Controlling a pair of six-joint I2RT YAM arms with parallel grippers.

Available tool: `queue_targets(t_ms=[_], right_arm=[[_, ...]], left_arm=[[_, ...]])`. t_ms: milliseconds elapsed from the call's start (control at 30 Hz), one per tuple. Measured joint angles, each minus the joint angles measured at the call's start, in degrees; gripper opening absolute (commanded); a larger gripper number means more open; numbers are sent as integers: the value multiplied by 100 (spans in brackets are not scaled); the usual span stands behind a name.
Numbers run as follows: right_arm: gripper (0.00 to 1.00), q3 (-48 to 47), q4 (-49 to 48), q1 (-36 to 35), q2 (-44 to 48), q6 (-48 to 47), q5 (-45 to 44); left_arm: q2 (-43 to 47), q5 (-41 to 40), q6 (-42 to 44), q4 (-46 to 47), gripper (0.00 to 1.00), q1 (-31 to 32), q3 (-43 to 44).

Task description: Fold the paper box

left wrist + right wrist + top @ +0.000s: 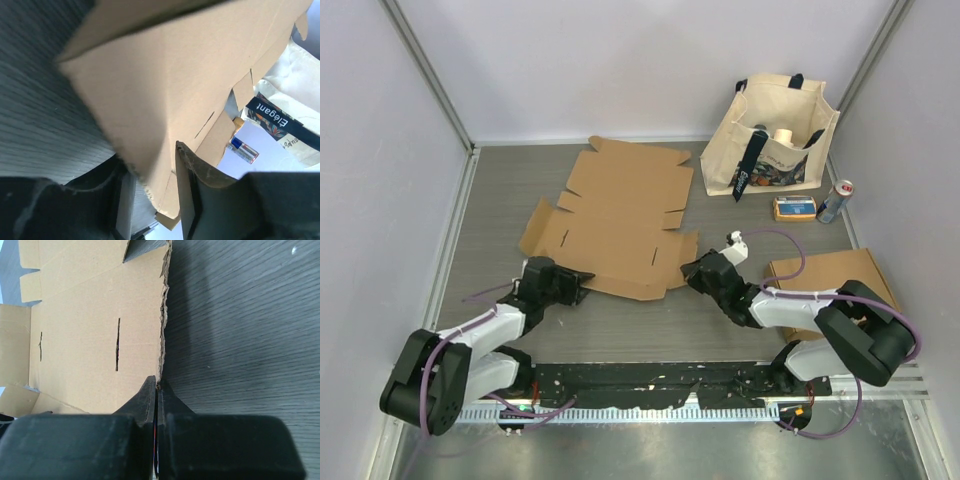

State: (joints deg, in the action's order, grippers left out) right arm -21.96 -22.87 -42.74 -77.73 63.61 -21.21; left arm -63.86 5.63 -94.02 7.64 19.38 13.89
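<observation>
The paper box lies as a flat brown cardboard blank on the dark table, its flaps spread out. My left gripper is at its front left edge. In the left wrist view the jaws stand apart around a raised flap of the box, with a gap still showing on the left side. My right gripper is at the front right corner. In the right wrist view it is shut on the torn edge of the box.
A cream tote bag stands at the back right, with a drinks can and a small orange box in front of it. Another cardboard piece lies by the right arm. Walls close in on three sides.
</observation>
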Motion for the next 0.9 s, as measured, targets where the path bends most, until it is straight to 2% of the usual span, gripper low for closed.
queue_targets(t_ms=[33, 133, 167, 200, 233, 300, 333, 367, 467, 567, 667, 800, 900], right_arm=[[1, 13, -4, -9, -9, -2, 13], [3, 35, -116, -55, -57, -52, 118], [7, 46, -190, -92, -66, -74, 170], [14, 52, -247, -127, -66, -101, 236], [29, 70, -369, -175, -66, -219, 374], [45, 66, -409, -221, -50, -448, 741], [59, -4, -223, -249, -13, -745, 1014], [64, -79, -17, -258, 44, -951, 1187], [70, -815, 1360, -280, 481, -1937, 1759], [73, -1971, 2677, -286, 1058, -2918, 2227], [77, -3187, 3600, -286, 1554, -3814, 2660], [77, -4419, 4105, -286, 1847, -4894, 3073], [75, -5156, 4127, -286, 1576, -5626, 3405]], left_arm=[[-4, -13, 39, 63, 32, 0, 0], [127, -162, 286, 136, 14, 0, -15], [282, -304, 490, 87, 1, 0, -17], [437, -387, 623, 39, 0, 0, -20], [669, -501, 822, -83, 0, 0, -7], [1235, -745, 1360, -616, 0, 0, 129], [1554, -848, 1637, -979, 0, 0, 273], [1888, -960, 1963, -1421, 0, 0, 487], [2911, -1174, 2924, -2645, 1, 0, 1377], [3805, -1228, 3797, -3602, 0, 0, 2347], [4301, -1180, 4592, -4317, 0, 0, 3316], [4028, -756, 5534, -4946, 0, 0, 4413], [3477, -284, 6284, -5464, 0, 0, 5147]])
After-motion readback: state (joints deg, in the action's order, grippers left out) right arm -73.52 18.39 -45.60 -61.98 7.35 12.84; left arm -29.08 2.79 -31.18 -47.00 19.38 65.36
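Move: The unfolded paper box has its middle about 17 cm ahead and 8 cm right of the left hand, roughly 3 cm below, with a stretch of its near edge already between that hand's half-open fingers. From the right hand, shut on the right side flap, the middle lies some 14 cm ahead and 15 cm left. The left side flap sits about 13 cm ahead and 11 cm left of the left hand; the folded carton is about 33 cm right and 5 cm back of the right hand. The sheet's near edge is pinched as the left fingers close fully, then carried up some 30 cm and a little back and left, that wrist tilting its fingers upward by about 50 degrees. The right hand first swings left and back, turning counter-clockwise, opens to let go of the flap, then rises about 30 cm, empty, tilting upward. ##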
